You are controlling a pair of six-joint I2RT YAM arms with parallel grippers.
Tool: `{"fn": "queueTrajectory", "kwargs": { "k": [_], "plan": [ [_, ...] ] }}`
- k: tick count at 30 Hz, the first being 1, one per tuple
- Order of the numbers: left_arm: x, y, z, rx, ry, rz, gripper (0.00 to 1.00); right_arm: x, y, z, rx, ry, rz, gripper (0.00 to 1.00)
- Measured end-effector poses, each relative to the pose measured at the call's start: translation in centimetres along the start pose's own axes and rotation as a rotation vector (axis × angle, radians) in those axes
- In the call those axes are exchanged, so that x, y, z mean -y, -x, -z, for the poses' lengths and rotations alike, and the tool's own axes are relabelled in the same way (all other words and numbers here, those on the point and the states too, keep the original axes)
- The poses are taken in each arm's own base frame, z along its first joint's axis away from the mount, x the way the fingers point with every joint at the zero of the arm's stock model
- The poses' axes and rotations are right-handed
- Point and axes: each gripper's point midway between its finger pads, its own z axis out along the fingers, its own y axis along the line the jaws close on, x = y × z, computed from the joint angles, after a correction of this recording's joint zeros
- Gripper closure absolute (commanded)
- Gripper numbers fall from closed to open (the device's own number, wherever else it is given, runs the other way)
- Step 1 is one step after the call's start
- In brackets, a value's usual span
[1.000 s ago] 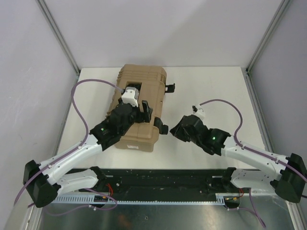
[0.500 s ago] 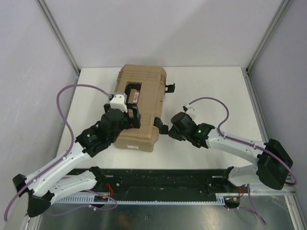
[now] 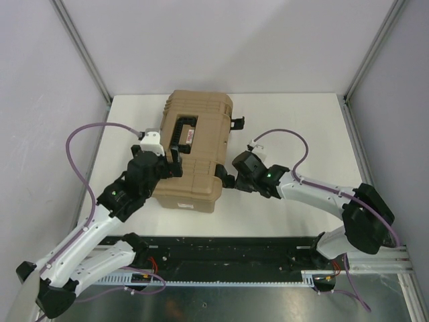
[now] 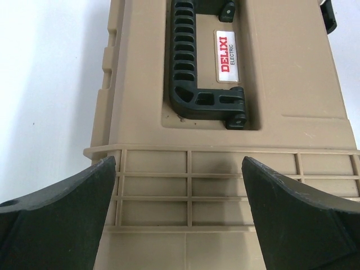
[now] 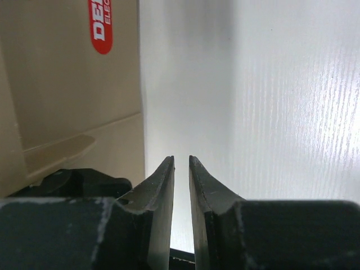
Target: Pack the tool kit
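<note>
The tool kit is a tan ribbed case (image 3: 201,111) with its lid down, lying at the table's back left. Its black handle (image 4: 185,73) lies flat in the lid recess beside a red-lettered label (image 4: 226,48). My left gripper (image 3: 175,161) hovers over the near end of the lid, open, its wide-set fingers (image 4: 67,214) holding nothing. My right gripper (image 3: 233,176) sits low at the case's right side (image 5: 67,84), next to a black latch (image 5: 73,183). Its jaws stand nearly together with only a thin slit and nothing between them.
A second black latch (image 3: 236,123) sticks out from the case's right side further back. White table (image 3: 301,127) stretches to the right of the case. Grey walls and metal posts close in the table on three sides.
My left gripper opened a little wider and drew back toward the near end of the lid. My right arm sank lower at the case's right side.
</note>
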Motion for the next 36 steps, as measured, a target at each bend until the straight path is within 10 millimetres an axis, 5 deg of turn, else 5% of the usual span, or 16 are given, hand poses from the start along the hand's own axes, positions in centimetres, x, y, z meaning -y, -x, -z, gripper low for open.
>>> {"fn": "queueTrajectory", "kwargs": {
  "k": [12, 21, 36],
  "plan": [
    [0.1, -0.1, -0.1, 0.06, -0.033, 0.026, 0.05, 0.7, -1.7, -2.4, -0.092, -0.041, 0.068, 0.8],
    [0.5, 0.0, -0.2, 0.061, -0.049, 0.034, 0.06, 0.6, -2.2, -3.3, -0.126, -0.03, 0.117, 0.89],
    [0.5, 0.0, -0.4, 0.083, -0.039, 0.138, 0.09, -2.4, -4.1, -5.5, -0.172, 0.08, 0.083, 1.0]
  ]
}}
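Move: The near latch of the case sticks out about 4 cm to the left of my right hand, level with it front to back and a touch higher. The far latch is some 19 cm farther out than my right hand and about 1 cm to its left. My left hand is over the near left part of the closed lid, with the case handle about 11 cm ahead, 5 cm right and slightly below; the near latch lies roughly 19 cm to its right, 3 cm nearer me and 6 cm lower. I lower my right hand about 5 cm beside the case, then sweep it some 5 cm left against the near latch to push the flap in towards the case wall, shutting the slightly open fingers and turning counter-clockwise about 10 degrees. My left hand stays put with fingers wide open, bearing on the lid and rolling its left side down a little. ##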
